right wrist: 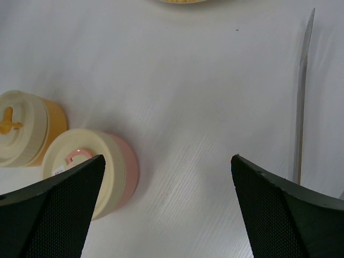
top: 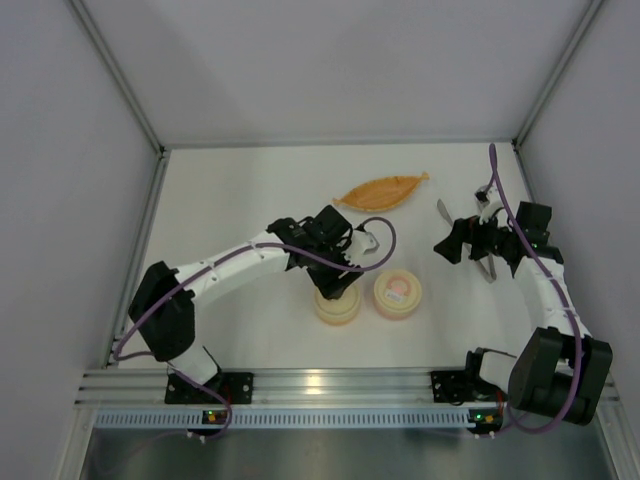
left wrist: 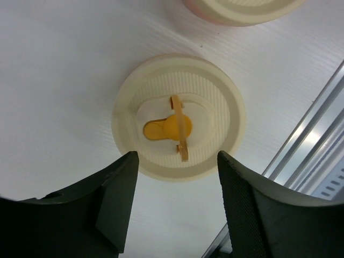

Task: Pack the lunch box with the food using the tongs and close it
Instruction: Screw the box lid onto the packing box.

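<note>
A round lunch box (top: 337, 308) with orange walls (right wrist: 56, 122) stands closed under a cream lid (left wrist: 215, 102) that carries an orange latch (left wrist: 171, 127). My left gripper (left wrist: 177, 157) hangs open just above this lid (top: 336, 284), its fingers (left wrist: 119, 185) holding nothing. The silver tongs (top: 443, 211) lie on the table at the right, one thin arm (right wrist: 302, 91) showing beside my right gripper (right wrist: 166, 164). That gripper (top: 448, 245) is wide open over bare table. The food is out of view.
A second round box with pink walls (top: 397, 293) and a cream lid (right wrist: 75, 148) stands right of the orange one, its rim (left wrist: 242, 9) at the top of the left wrist view. A long orange leaf-shaped dish (top: 380, 190) lies behind them. White walls enclose the table.
</note>
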Controlling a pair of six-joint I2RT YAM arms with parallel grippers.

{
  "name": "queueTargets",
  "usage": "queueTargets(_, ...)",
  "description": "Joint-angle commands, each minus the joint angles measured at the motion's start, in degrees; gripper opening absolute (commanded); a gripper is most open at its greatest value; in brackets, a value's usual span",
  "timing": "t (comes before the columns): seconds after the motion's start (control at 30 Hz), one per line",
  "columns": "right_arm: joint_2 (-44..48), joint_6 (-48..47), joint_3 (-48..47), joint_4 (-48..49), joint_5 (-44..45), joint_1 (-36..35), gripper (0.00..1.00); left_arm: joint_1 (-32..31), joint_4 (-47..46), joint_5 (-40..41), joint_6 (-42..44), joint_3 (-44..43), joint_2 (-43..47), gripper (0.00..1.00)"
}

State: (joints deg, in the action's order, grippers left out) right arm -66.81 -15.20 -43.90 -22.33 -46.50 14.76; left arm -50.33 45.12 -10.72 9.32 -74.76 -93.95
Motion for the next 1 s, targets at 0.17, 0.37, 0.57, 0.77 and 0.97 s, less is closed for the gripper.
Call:
queueTargets(0.17,0.0,0.0,-0.6,3.6,-1.6,-0.5,0.99,4.0,3.6,-9.6,1.7,-1.5,4.7,0.33)
queueTargets(0.37,0.1,0.2,-0.6,3.4,-1.5,-0.6,0.99,4.0,4.2,-11.2,0.0,-0.2,0.5,0.17)
queueTargets(0.57,0.3,-0.3,-0.8,2.8,-1.0,-0.6,0.99,3.9,2.4,-9.9,-0.4,-1.3,-3.1,0.10)
queueTargets(0.77,0.1,-0.6,-1.1,2.6,-1.0,-0.6,0.99,3.2,2.1,-10.7,0.4,-2.2,-4.8,0.08)
queueTargets(0.97,0.0,-0.5,-0.8,2.6,-1.0,-0.6,0.99,2.0,0.9,-11.0,0.0,-1.4,-5.8,0.08)
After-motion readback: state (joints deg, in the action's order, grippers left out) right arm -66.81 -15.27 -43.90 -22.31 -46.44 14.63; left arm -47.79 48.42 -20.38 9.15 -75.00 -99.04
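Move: Just below the left hand is the box lid, already on the packing box with its thin handle upright: about 1 cm ahead, 2 cm to the right and 4 cm down. The lidded pink box stands roughly 15 cm right and 3 cm ahead of that hand; the orange dish lies some 25 cm ahead and 11 cm right. From the right hand the box lid is around 26 cm left, 10 cm back and 7 cm lower. Rising about 3 cm above the lid, the left hand draws its half-open fingers nearly shut, then sinks about 5 cm while easing some 2 cm back towards the base. The wrist tips about 10 degrees so the fingertips swing back, and they end at the handle's left end, seeming to touch it, over the lid's back-left part. ##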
